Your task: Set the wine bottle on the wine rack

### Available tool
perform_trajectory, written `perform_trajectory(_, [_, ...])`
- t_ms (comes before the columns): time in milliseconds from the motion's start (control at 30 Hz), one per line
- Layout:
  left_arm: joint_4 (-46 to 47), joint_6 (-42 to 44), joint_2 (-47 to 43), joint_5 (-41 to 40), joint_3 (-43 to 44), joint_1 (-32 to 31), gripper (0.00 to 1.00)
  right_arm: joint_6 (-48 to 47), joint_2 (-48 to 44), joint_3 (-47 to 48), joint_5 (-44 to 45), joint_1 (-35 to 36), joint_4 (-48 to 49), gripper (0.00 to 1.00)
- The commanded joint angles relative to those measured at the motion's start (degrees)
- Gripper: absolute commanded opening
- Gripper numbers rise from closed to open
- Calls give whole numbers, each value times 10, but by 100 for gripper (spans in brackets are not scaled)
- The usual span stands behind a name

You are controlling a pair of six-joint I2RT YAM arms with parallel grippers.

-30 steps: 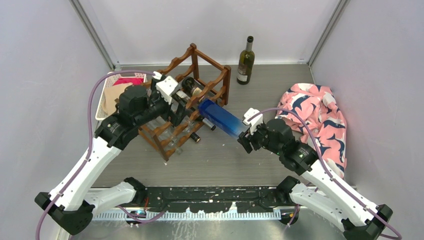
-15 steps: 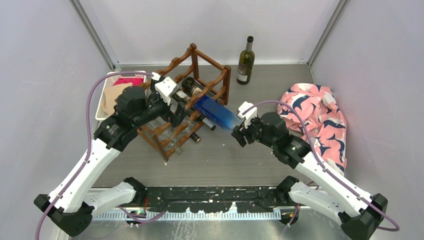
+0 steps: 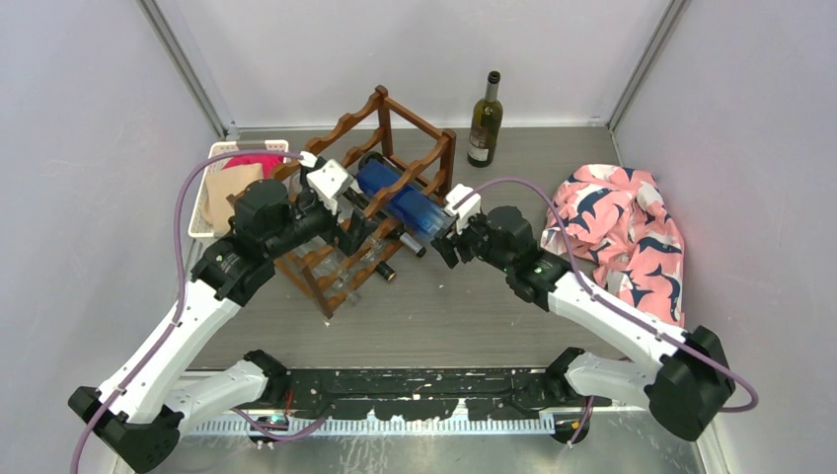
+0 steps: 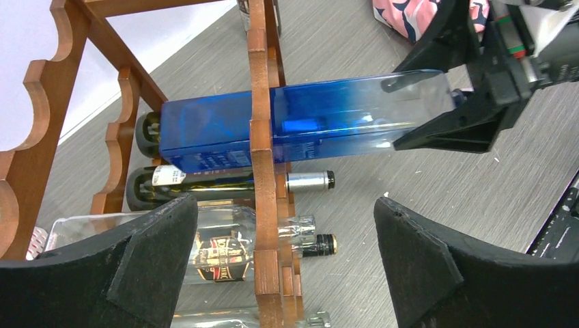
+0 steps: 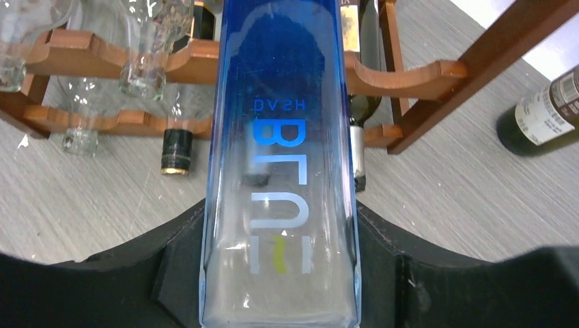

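Observation:
The dark reddish-brown wooden wine rack (image 3: 415, 118) stands mid-table and holds several bottles lying on its rails. A blue square bottle (image 3: 400, 196) lies under the rack's upper scalloped rail (image 5: 403, 74), its clear end sticking out to the right. My right gripper (image 3: 446, 235) is shut on that clear end (image 5: 278, 273), both fingers pressed against its sides. My left gripper (image 4: 283, 266) is open and empty, its black fingers (image 4: 153, 246) straddling the rack's front post (image 4: 263, 205) just below the blue bottle (image 4: 225, 130).
A dark green wine bottle (image 3: 485, 120) stands upright at the back, right of the rack. A pink patterned cloth (image 3: 622, 227) lies at the right. A white basket (image 3: 212, 193) with pink and tan items sits at the left, beside the left arm.
My right gripper has pushed the blue bottle up and to the left, farther into the rack under its upper rail. The left gripper has stayed at the rack.

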Motion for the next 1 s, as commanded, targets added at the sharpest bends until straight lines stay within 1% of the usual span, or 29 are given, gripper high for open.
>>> perform_trajectory(0, [61,-9,-13,7,-9,6,100,8,22,31,-21,-6,288,1])
perform_trajectory(367, [93,-5,-57,-15,-57,16,100,9,134,74,-45,-13,365,1])
perform_trajectory(733, [93,6,-73,-30,-72,17,98,15,215,118,-59,-14,419,1])
perform_trajectory(967, [101,1,-78,-61,-80,18,100,24,257,141,-60,-15,455,1])
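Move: Ahead and to the left of the right hand, which already grips the blue bottle's clear end, the rack opening under the top front rail lies about 11 cm farther out, 10 cm left and 4 cm lower. The lying green bottle is roughly 11 cm ahead, 14 cm left and 9 cm down; the standing wine bottle is some 26 cm ahead and 9 cm right, its middle 5 cm lower. From the left hand the opening is about 12 cm ahead, 9 cm right and 14 cm below. Sliding the blue bottle base first deeper into the rack, the right hand travels about 11 cm forward and left in equal parts, keeping its grip. It sinks some 2 cm early on, then runs nearly level, the fingers' downward slant easing slightly as they near the front rail. The open left hand drifts about 2 cm left, holding nothing. ##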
